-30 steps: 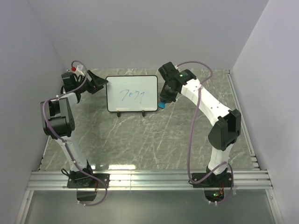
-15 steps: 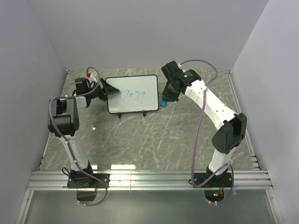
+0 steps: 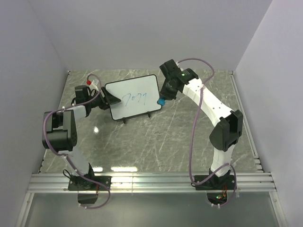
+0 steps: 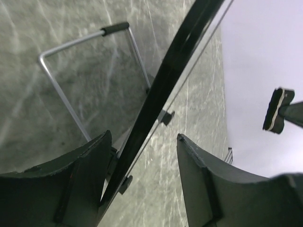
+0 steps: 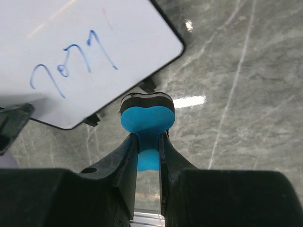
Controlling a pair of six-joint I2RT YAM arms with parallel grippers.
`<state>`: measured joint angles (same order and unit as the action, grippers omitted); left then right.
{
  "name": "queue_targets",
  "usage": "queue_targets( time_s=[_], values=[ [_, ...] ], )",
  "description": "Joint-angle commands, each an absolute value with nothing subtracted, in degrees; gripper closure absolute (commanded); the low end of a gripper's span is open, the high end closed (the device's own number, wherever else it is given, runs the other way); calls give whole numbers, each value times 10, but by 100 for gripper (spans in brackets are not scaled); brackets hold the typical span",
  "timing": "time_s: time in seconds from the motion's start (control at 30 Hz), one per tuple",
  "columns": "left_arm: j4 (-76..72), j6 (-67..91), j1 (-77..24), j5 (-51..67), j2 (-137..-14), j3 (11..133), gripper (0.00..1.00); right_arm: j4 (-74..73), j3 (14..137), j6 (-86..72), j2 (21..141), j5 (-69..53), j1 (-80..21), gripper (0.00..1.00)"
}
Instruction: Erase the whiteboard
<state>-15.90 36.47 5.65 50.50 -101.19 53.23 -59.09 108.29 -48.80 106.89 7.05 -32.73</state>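
The whiteboard stands at the back of the table, skewed, with blue scribbles on its face. My left gripper straddles its left edge. In the left wrist view the black frame runs between the fingers of the left gripper. It lies against the left finger, with a gap to the right finger, so the jaws are open. My right gripper is shut on a blue eraser just off the whiteboard's lower right corner.
The board's wire stand and small black feet rest on the grey marble tabletop. Walls close in on the back and both sides. An aluminium rail crosses the near edge by the arm bases.
The left gripper slid onto the board's left edge and its jaws narrowed. The board swung askew, its right end going back. The right gripper with the eraser shifted slightly left, closer to the board.
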Motion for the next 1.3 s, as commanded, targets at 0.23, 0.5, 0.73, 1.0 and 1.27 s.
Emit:
queue_targets(
  time_s=[0.23,0.5,0.73,1.0,1.27],
  values=[
    [-155,351,33,468,-973,472,58,-512,1227,-484,1178,5,-350,100],
    [-136,345,15,428,-991,468,84,-471,1304,-532,1269,-42,-393,100],
    [-115,322,3,403,-1002,461,91,-432,1324,-571,1315,-52,-405,100],
    [-98,294,-10,400,-1013,445,98,-408,1353,-596,1360,-40,-430,100],
    [-53,267,-13,403,-987,447,99,-455,1311,-570,1375,60,-418,100]
  ],
)
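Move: The right hand already holds the blue eraser near the board's lower right corner; the leftmost blue mark lies about 20 cm to its left, 5 cm ahead and 8 cm below, the rightmost mark about 11 cm left, 6 cm ahead and 8 cm below. The whiteboard's left edge runs between the left hand's open fingers, some 2 cm left of their midpoint and about level; from that hand the leftmost mark is about 6 cm right and 1 cm ahead. The right hand keeps its grip on the eraser and sweeps about 19 cm left over the board, 5 cm forward overall, then sinks some 6 cm below its start while rolling its left side up, bringing the felt down on the white surface just left of the leftmost mark. Meanwhile the left hand draws back and to the right about 4 cm each, sinking slightly, and closes its fingers to pinch the board's left edge, which it keeps holding as the eraser arrives. ##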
